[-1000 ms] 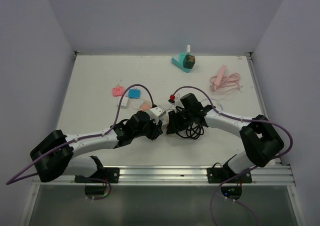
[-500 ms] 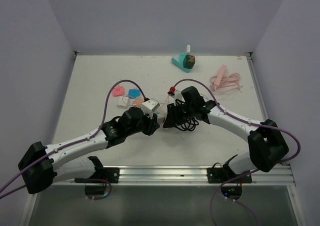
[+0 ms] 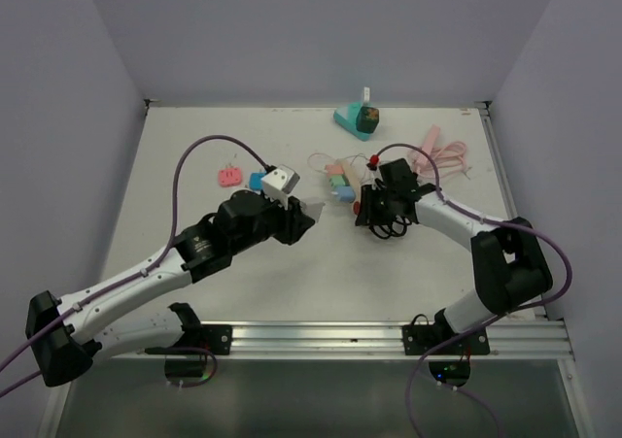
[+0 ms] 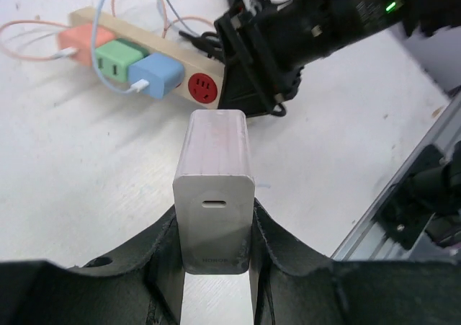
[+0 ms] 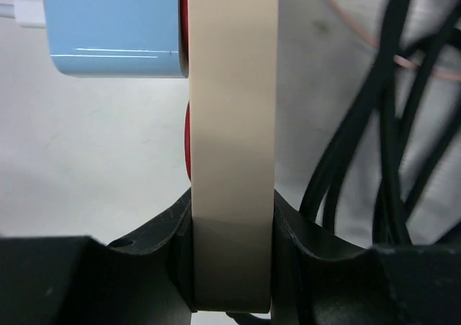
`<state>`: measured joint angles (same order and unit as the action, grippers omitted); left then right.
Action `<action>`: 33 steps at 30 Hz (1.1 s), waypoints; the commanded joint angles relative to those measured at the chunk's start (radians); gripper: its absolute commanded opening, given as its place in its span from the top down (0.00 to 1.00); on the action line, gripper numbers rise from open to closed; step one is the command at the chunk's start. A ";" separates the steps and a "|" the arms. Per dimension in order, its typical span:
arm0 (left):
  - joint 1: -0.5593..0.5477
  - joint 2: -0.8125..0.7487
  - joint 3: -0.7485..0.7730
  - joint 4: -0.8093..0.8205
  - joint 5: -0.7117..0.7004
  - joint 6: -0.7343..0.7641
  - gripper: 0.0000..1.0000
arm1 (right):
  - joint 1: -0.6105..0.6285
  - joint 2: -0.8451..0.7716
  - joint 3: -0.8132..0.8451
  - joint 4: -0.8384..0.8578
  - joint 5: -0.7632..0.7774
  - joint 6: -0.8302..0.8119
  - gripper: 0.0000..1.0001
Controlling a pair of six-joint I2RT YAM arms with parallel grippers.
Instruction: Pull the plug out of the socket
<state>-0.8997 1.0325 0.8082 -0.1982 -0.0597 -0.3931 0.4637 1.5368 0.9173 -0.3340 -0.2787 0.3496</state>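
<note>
My left gripper (image 4: 215, 231) is shut on a white charger plug (image 4: 215, 166), which is free of the strip and held above the table. In the top view the gripper (image 3: 303, 217) holds the plug (image 3: 312, 208) left of the strip. The beige power strip (image 4: 148, 51) carries a pink, a green and a blue charger (image 4: 155, 76), and a red socket (image 4: 204, 88) is bare. My right gripper (image 5: 232, 267) is shut on the strip's end (image 5: 234, 123); in the top view it (image 3: 367, 207) is at the strip (image 3: 342, 183).
A coil of black cable (image 3: 389, 226) lies under the right wrist and shows beside the strip (image 5: 367, 123). A teal object (image 3: 357, 119) and a pink cord (image 3: 437, 154) lie at the back right. Small pink (image 3: 229, 177) and blue (image 3: 259, 180) items lie at the left.
The two grippers were close together; now they are apart. The left gripper has risen with the white plug, and the right gripper has carried the strip right and farther back.
</note>
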 commanded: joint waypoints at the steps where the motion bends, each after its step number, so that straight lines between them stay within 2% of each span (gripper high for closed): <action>1: -0.004 -0.054 0.069 0.085 -0.003 -0.036 1.00 | -0.069 -0.016 -0.020 -0.008 0.162 -0.006 1.00; 7: 0.033 -0.071 0.011 0.109 -0.037 -0.078 1.00 | -0.083 -0.089 0.005 0.018 0.035 0.015 1.00; 11: 0.158 -0.029 -0.024 0.089 -0.061 -0.121 1.00 | -0.089 -0.130 -0.001 0.046 -0.056 0.043 1.00; 13: 0.206 0.015 -0.033 0.085 -0.084 -0.127 0.98 | -0.091 -0.142 -0.017 0.070 -0.128 0.058 1.00; 17: 0.312 0.121 -0.047 0.086 -0.126 -0.141 0.94 | -0.091 -0.184 -0.069 0.118 -0.177 0.083 1.00; 22: 0.452 0.293 -0.038 0.134 -0.065 -0.176 0.92 | -0.091 -0.214 -0.098 0.107 -0.174 0.072 1.00; 29: 0.512 0.507 0.039 0.103 -0.138 -0.178 0.73 | -0.091 -0.242 -0.133 0.105 -0.168 0.066 1.00; 33: 0.521 0.541 0.040 0.114 -0.135 -0.179 0.61 | -0.089 -0.250 -0.141 0.107 -0.160 0.065 1.00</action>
<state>-0.3920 1.5627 0.8085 -0.1364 -0.1684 -0.5507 0.3737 1.3449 0.7700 -0.3210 -0.3958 0.4149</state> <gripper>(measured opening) 0.382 0.364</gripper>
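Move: The left hand already holds the pulled white plug; its set-down spot is about 13 cm ahead, 14 cm left and 18 cm below. The other white plug lies some 4 cm left and 1 cm beyond that spot, the blue box 5 cm beyond and 2 cm right of it, the pink box 6 cm beyond and 6 cm left. From the right hand the spot is about 6 cm ahead, 26 cm left, 5 cm lower; the gripped strip's middle is roughly 6 cm ahead, 3 cm left, level. Lift the left gripper about 4 cm more with the white plug still pinched, then swing it left and forward away from the strip and down about 20 cm to the spot beside the other white plug, turning some 40 degrees counter-clockwise and tipping the fingers down. Keep the right grip on the strip: let it run on about 5 cm right, then ease it back left and backward, slightly up. ##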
